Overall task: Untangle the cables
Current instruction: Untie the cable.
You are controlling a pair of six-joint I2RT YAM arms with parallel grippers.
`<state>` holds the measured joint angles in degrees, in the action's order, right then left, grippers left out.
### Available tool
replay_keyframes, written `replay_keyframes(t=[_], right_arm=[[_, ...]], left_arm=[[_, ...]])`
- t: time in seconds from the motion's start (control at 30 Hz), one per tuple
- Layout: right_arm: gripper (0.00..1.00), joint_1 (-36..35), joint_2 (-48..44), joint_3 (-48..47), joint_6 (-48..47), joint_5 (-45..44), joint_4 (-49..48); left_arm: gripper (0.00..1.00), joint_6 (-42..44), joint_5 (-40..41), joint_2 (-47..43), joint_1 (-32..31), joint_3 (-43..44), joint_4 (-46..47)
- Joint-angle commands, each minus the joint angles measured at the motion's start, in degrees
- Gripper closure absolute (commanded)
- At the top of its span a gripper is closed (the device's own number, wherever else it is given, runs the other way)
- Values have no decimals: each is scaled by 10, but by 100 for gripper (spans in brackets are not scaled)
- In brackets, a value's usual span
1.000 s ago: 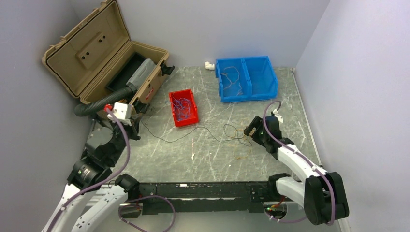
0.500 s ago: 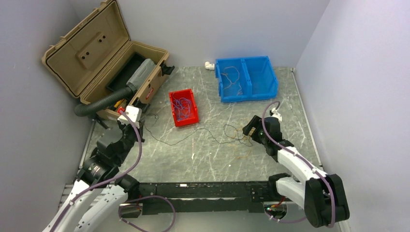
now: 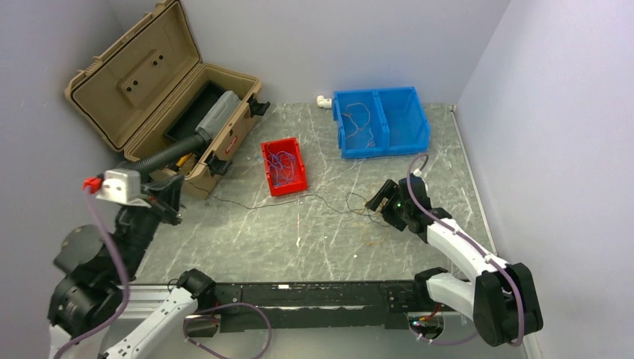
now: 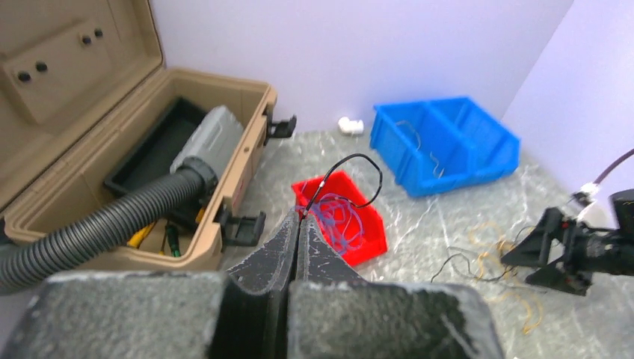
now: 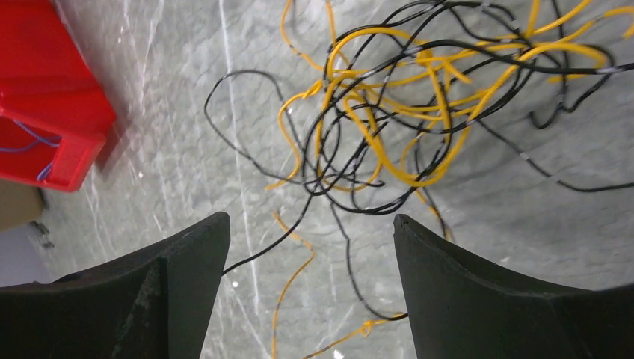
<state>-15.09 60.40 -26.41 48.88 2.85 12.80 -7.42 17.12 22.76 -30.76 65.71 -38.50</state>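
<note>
A tangle of yellow and black cables (image 5: 396, 112) lies on the grey table (image 3: 314, 239), right of centre. My right gripper (image 5: 310, 218) hovers open just above it, with loose strands between its fingers but nothing gripped; the top view has this gripper (image 3: 377, 203) at the tangle's right side. My left gripper (image 4: 299, 217) is shut on one end of a thin black cable (image 4: 351, 161), which curls up from the tips. From above, the left gripper (image 3: 176, 202) is raised at the left, and the black cable (image 3: 262, 203) runs from it across the table to the tangle (image 3: 365, 209).
A red bin (image 3: 284, 166) holds blue cables. At the back, a blue two-part bin (image 3: 381, 122) has thin cables in its left half. An open tan toolbox (image 3: 149, 90) with a black corrugated hose (image 3: 161, 158) stands at back left. A white pipe fitting (image 3: 323, 101) sits by the wall.
My left arm has lifted and drawn back to the left with the black cable, pulling it straighter across the table. The right gripper has shifted slightly left over the tangle.
</note>
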Motion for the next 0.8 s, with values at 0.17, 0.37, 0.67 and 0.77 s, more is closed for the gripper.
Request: replay_keyframes(t=[0.17,0.37,0.67,0.77], right_arm=[[18,-35,24,-61,59,30,-6],[22,-44,88,-77,85,24,-22],[50,-29,152,-100,82,-99,11],[88,15,171,-117,51,-63,11]], left_arm=[[100,-37,-77,63,3,122,-49],[100,-31,-83,83,2,149,-56],[100,-45,67,98,3,180,-101],[100,-40,146,99,3,186,-121]])
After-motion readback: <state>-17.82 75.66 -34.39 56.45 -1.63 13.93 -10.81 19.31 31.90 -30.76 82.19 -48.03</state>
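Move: The yellow-and-black tangle lies roughly 5 cm ahead of the open right hand, 1 cm to its right and 3 cm lower. A small black loop lies 3 cm ahead and 6 cm left, loose yellow strands 5 cm back and 2 cm left, and the red box about 10 cm ahead and 21 cm left. From the raised left hand the tangle is some 10 cm ahead, 33 cm right and 39 cm below. The tangle's near edge is what the right hand goes for: the hand first swings about 3.5 cm left with a small rise, then sinks some 4 cm, edges forward and partly back right, tipping down while its wide-open fingers close on the black and yellow strands. The left hand keeps its shut grip on the black cable's end, rises about 5 cm, easing slightly back, then holds that height. ##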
